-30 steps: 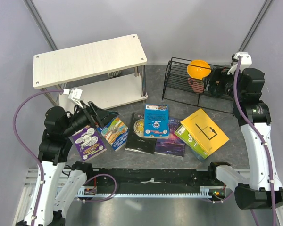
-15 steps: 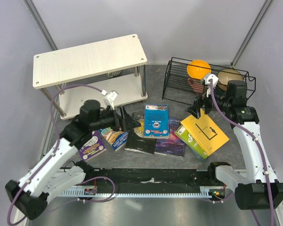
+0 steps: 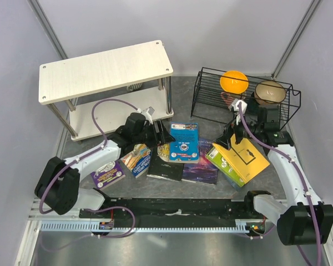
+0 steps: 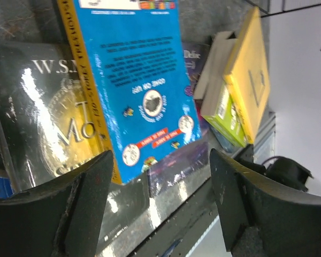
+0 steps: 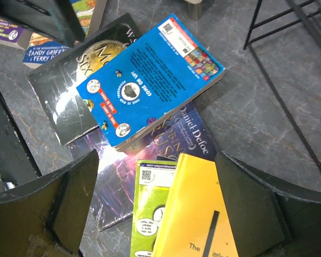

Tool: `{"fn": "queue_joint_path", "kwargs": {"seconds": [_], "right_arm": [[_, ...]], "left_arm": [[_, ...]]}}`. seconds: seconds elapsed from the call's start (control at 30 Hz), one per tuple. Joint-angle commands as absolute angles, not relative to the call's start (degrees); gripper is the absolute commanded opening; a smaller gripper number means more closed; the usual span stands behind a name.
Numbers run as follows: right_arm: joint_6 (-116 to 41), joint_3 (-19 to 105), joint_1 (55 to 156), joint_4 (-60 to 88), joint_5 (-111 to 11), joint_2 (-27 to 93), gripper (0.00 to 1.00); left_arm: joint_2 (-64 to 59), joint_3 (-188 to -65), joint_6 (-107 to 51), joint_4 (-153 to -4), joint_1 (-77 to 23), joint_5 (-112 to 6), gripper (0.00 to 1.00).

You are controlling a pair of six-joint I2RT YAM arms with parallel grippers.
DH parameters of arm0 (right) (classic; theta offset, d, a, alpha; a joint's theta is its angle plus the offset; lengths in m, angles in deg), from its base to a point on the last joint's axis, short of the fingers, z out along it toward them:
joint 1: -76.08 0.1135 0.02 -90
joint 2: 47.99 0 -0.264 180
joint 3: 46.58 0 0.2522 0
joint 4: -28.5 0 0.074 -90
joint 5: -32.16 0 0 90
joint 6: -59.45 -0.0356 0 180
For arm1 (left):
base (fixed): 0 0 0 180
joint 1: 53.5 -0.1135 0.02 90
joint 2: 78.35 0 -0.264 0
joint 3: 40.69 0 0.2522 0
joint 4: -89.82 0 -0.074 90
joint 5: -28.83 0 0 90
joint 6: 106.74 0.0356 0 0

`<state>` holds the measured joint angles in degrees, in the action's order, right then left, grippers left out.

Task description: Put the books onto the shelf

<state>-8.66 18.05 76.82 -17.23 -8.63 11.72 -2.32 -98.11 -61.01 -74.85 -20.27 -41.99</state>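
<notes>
Several books lie in a row on the grey table: purple cartoon (image 3: 106, 173), multicoloured (image 3: 136, 159), black-and-gold (image 3: 165, 162), blue (image 3: 183, 142), dark galaxy (image 3: 202, 165), lime-green (image 3: 223, 162) and yellow (image 3: 242, 154). The pale two-tier shelf (image 3: 102, 69) stands at the back left with no books on it. My left gripper (image 3: 164, 133) hangs open by the blue book's left edge. In the left wrist view the blue book (image 4: 139, 80) and galaxy book (image 4: 176, 166) lie between its open jaws (image 4: 160, 176). My right gripper (image 5: 158, 198) is open over the lime-green (image 5: 152, 214) and yellow (image 5: 195, 214) books.
A black wire rack (image 3: 206, 97) at the back right holds an orange bowl (image 3: 233, 81) and a brown bowl (image 3: 269, 91). A black rail (image 3: 177, 209) runs along the near edge. Grey walls close in both sides.
My left arm has swung right from the purple and multicoloured books to the blue book, its jaws narrowing a little. My right arm has come down from the wire rack to the yellow book.
</notes>
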Motion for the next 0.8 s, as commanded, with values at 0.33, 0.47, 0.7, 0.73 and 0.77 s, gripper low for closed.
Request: {"fn": "queue_joint_path", "kwargs": {"seconds": [0.33, 0.47, 0.7, 0.73, 0.77], "right_arm": [[-29.0, 15.0, 98.2, 5.9, -29.2, 27.7, 0.97], [-37.7, 17.2, 102.3, 8.0, -41.4, 35.3, 0.97], [-48.3, 13.9, 104.2, 13.5, -48.6, 39.5, 0.98], [-49.3, 13.6, 104.1, 14.0, -46.0, 40.0, 0.98], [-50.0, 13.3, 104.2, 14.4, -44.9, 41.0, 0.98]], "left_arm": [[3.2, -95.9, -61.4, -79.1, -19.1, -47.1, 0.79], [4.5, -95.3, -61.6, -79.7, -18.7, -46.9, 0.79], [8.5, -97.0, -62.1, -80.8, -17.9, -46.5, 0.79], [9.1, -97.3, -62.0, -80.9, -17.9, -46.3, 0.79], [10.4, -97.6, -62.0, -81.1, -17.8, -46.2, 0.79]]}}
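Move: The blue book lies about 7 cm right, 3 cm ahead and 9 cm below the left hand; from the right hand, it is some 15 cm left, 3 cm ahead and 16 cm down. From the left hand, the black book is 4 cm back and 1 cm left. From the right, the purple book is 5 cm back and 7 cm left, the yellow book 3 cm back and 10 cm right. Right hand sinks about 14 cm, reaching left towards the blue book; left sinks some 6, both open. ##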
